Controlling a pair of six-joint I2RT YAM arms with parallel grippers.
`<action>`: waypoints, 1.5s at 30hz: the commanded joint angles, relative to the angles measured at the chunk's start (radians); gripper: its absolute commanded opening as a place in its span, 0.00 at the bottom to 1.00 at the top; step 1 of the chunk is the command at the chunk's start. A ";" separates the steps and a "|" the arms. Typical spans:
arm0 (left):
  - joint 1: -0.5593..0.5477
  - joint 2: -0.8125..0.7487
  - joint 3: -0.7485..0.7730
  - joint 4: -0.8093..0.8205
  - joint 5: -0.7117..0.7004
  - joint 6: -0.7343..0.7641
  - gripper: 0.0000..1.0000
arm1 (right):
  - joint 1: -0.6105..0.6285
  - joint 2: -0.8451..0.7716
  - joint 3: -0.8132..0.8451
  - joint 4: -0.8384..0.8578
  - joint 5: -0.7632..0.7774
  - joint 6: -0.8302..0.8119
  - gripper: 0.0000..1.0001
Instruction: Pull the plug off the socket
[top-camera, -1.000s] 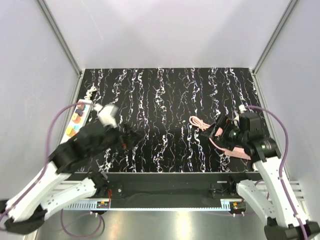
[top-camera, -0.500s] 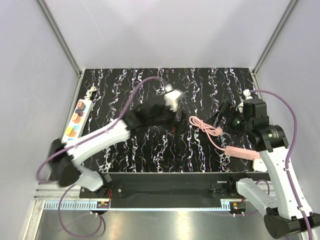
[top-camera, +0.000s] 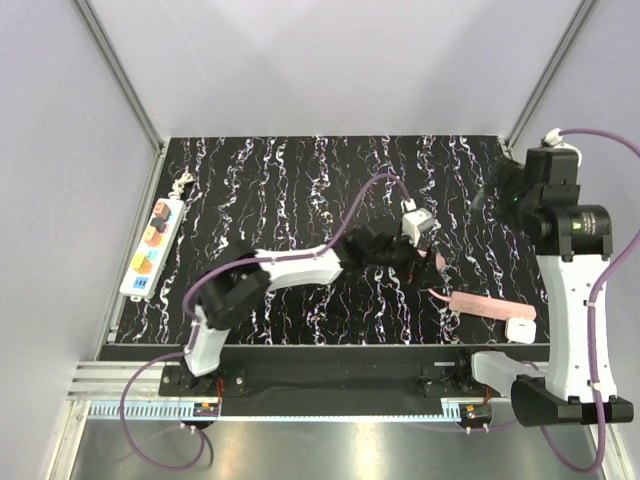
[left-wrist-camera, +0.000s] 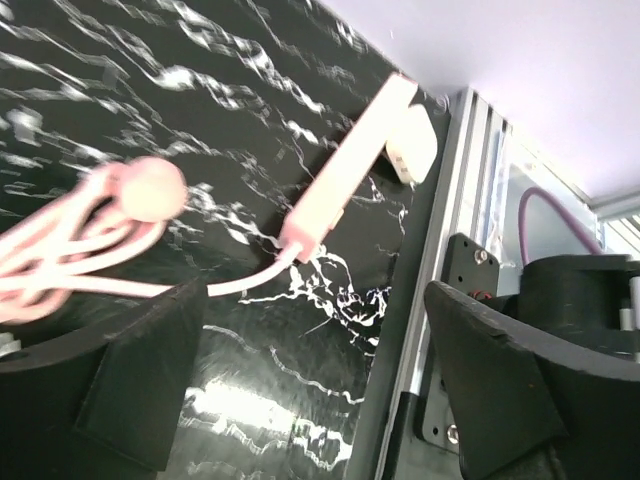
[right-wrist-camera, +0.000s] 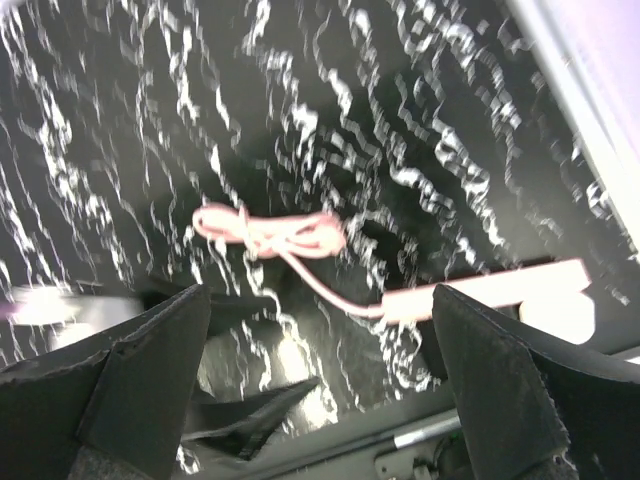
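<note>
The socket (top-camera: 150, 250), a long white strip with orange, yellow and blue patches, lies along the table's left edge; no plug shows on it from above. My left gripper (top-camera: 428, 250) (left-wrist-camera: 312, 300) is far from it at the middle right, open and empty. It hovers over a bundled pink cord (left-wrist-camera: 90, 230) (right-wrist-camera: 270, 232). That cord runs to a pink strip (top-camera: 485, 303) (left-wrist-camera: 345, 180) (right-wrist-camera: 500, 290) with a white cube adapter (top-camera: 520, 330) (left-wrist-camera: 412, 148) at its end. My right gripper (top-camera: 500, 195) (right-wrist-camera: 320, 300) is raised at the far right, open and empty.
The black marbled table (top-camera: 300, 180) is walled by pale panels on three sides. A metal rail (left-wrist-camera: 470, 200) runs along the near edge, close to the pink strip. My left arm's purple cable (top-camera: 370, 185) arches above the table.
My left arm has swept from the left side by the socket across to the pink cord. My right arm has drawn back and up to the far right.
</note>
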 joint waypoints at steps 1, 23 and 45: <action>-0.043 0.105 0.114 0.147 0.083 -0.019 0.99 | -0.047 0.033 0.078 -0.020 -0.051 -0.069 1.00; -0.114 0.543 0.619 -0.159 0.069 0.147 0.99 | -0.047 -0.044 0.056 0.037 -0.385 -0.049 1.00; -0.096 0.441 0.472 -0.186 -0.074 0.116 0.00 | -0.046 -0.094 -0.072 0.068 -0.417 -0.036 1.00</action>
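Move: Below and to the right of the open left hand lies the pink socket strip, its middle about 17 cm right, 5 cm back and 13 cm down. The white plug at its far end is some 24 cm right and 10 cm back, and the pink cord bundle lies about 9 cm ahead and 2 cm left, both at table height. From the right hand, the socket is roughly 9 cm back, 4 cm right and 30 cm below. Sweeping about 12 cm to the right and sinking, the open left hand turns some 10 degrees clockwise, then drops more steeply to about 12 cm below its starting height. There its fingers close and pinch the socket's cord end from both sides. The right hand, still open, rises, shifts about 5 cm left while turning some 15 degrees counter-clockwise, then sinks most of the way back, touching nothing. ##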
